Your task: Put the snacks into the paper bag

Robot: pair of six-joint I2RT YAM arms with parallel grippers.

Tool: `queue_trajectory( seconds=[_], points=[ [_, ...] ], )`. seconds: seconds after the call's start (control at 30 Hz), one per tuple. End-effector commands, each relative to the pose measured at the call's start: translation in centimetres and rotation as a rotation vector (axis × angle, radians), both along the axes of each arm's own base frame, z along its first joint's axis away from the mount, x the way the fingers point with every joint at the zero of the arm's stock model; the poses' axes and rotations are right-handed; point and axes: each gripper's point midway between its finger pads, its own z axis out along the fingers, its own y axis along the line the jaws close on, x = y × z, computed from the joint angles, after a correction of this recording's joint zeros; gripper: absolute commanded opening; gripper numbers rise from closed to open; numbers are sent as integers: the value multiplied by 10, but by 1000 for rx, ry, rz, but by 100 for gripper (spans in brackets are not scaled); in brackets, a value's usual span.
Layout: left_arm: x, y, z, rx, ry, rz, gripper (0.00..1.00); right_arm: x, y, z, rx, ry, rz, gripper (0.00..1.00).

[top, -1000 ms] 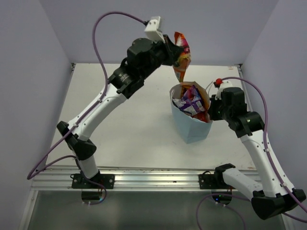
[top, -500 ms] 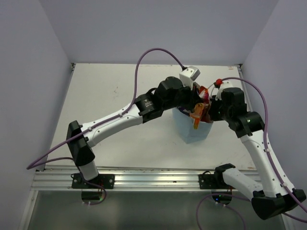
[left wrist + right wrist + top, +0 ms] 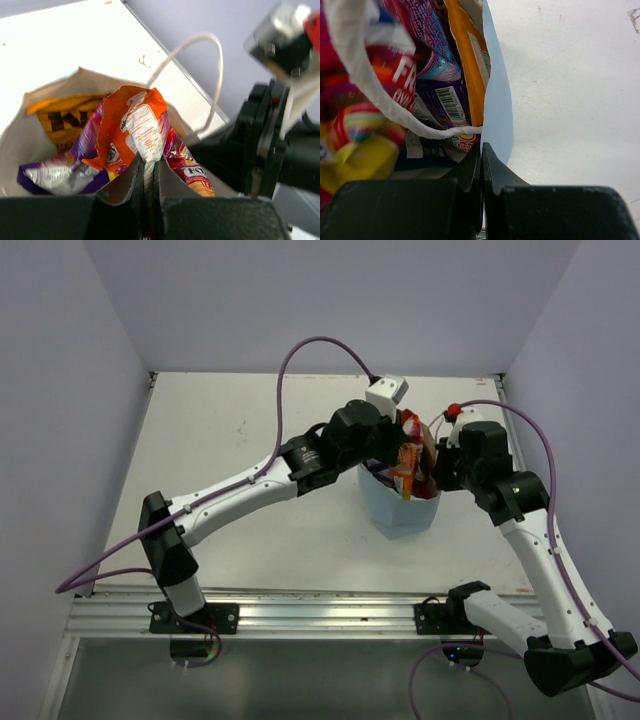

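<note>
The light blue paper bag (image 3: 400, 512) stands upright at the table's right middle, its mouth full of snacks. My left gripper (image 3: 396, 443) reaches into the mouth from the left and is shut on the orange-white packet (image 3: 131, 125), which stands upright above the other packets. Under it lie the orange Kettle bag (image 3: 59, 117), a purple-white packet (image 3: 52, 175) and a red packet (image 3: 192, 170). My right gripper (image 3: 481, 150) is shut on the bag's light blue wall (image 3: 497, 107) at its right rim. The blue snack bag is hidden.
A white string handle (image 3: 212, 47) loops up from the bag's far rim. The right arm's wrist (image 3: 280, 130) stands close beside the bag. The white table (image 3: 250, 440) has purple walls around it.
My left arm has swung down from above the bag, bringing the orange-white packet into the bag's mouth. The right gripper has kept its hold on the rim.
</note>
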Motion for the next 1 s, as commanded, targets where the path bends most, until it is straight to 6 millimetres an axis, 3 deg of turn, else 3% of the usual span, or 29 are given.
queue_trajectory(
  seconds=[0.0, 0.13, 0.27, 0.37, 0.4, 0.43, 0.57, 0.67, 0.77, 0.87, 0.9, 0.93, 0.97],
  points=[
    [33, -7, 24, -18, -50, 73, 0, 5, 5, 11, 20, -30, 15, 0],
    [66, 3, 12, -19, -14, 125, 0, 1, 2, 15, 11, -39, 10, 0],
    [80, 13, -11, 24, 32, 151, 0, -1, -2, 15, -5, -41, 5, 0],
    [70, 16, -39, 75, 76, 117, 0, -1, -3, 16, -7, -47, 0, 0],
    [63, 18, -39, 74, 83, 98, 0, -1, -3, 15, -9, -43, 0, 0],
    [54, 21, -57, 109, 107, 86, 0, 0, -3, 15, -10, -43, -1, 0],
    [14, 20, -74, 172, 144, -16, 0, 0, -2, 14, -7, -41, 1, 0],
    [-13, 10, -74, 201, 140, -109, 0, 2, 0, 12, 1, -35, 3, 0],
    [-21, -1, -57, 173, 102, -146, 0, 3, 2, 12, 11, -33, 3, 0],
    [-7, -5, -24, 138, 23, -106, 0, 5, 3, 11, 12, -31, 3, 0],
    [0, -6, -23, 154, 7, -83, 0, 5, 3, 12, 13, -32, 4, 0],
    [6, -6, 1, 145, -30, -61, 0, 4, 3, 12, 14, -32, 3, 0],
    [22, -3, -2, 199, -69, -3, 0, 5, 3, 12, 12, -33, 2, 0]
  ],
)
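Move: The left hand, with the orange snack pack dangling from its fingertips, hangs over the near part of the paper bag: the mouth's middle is about 3 cm ahead, sideways level and 7 cm down. Inside the bag, the purple pack lies roughly 4 cm ahead, 2 cm left and 11 cm below. The right gripper is some 8 cm right, 2 cm back and 7 cm lower. From the right hand, the mouth's middle is about 9 cm left and 5 cm ahead, level with it. Still pinching the orange pack by its end, the left hand swings it forward over the bag by about 7 cm, then draws back just as far while dipping some 7 cm into the mouth, its left side rolling up about 10 degrees. It rises a couple of centimetres last, without opening. The right fingers keep holding the bag's right rim, staying put. ##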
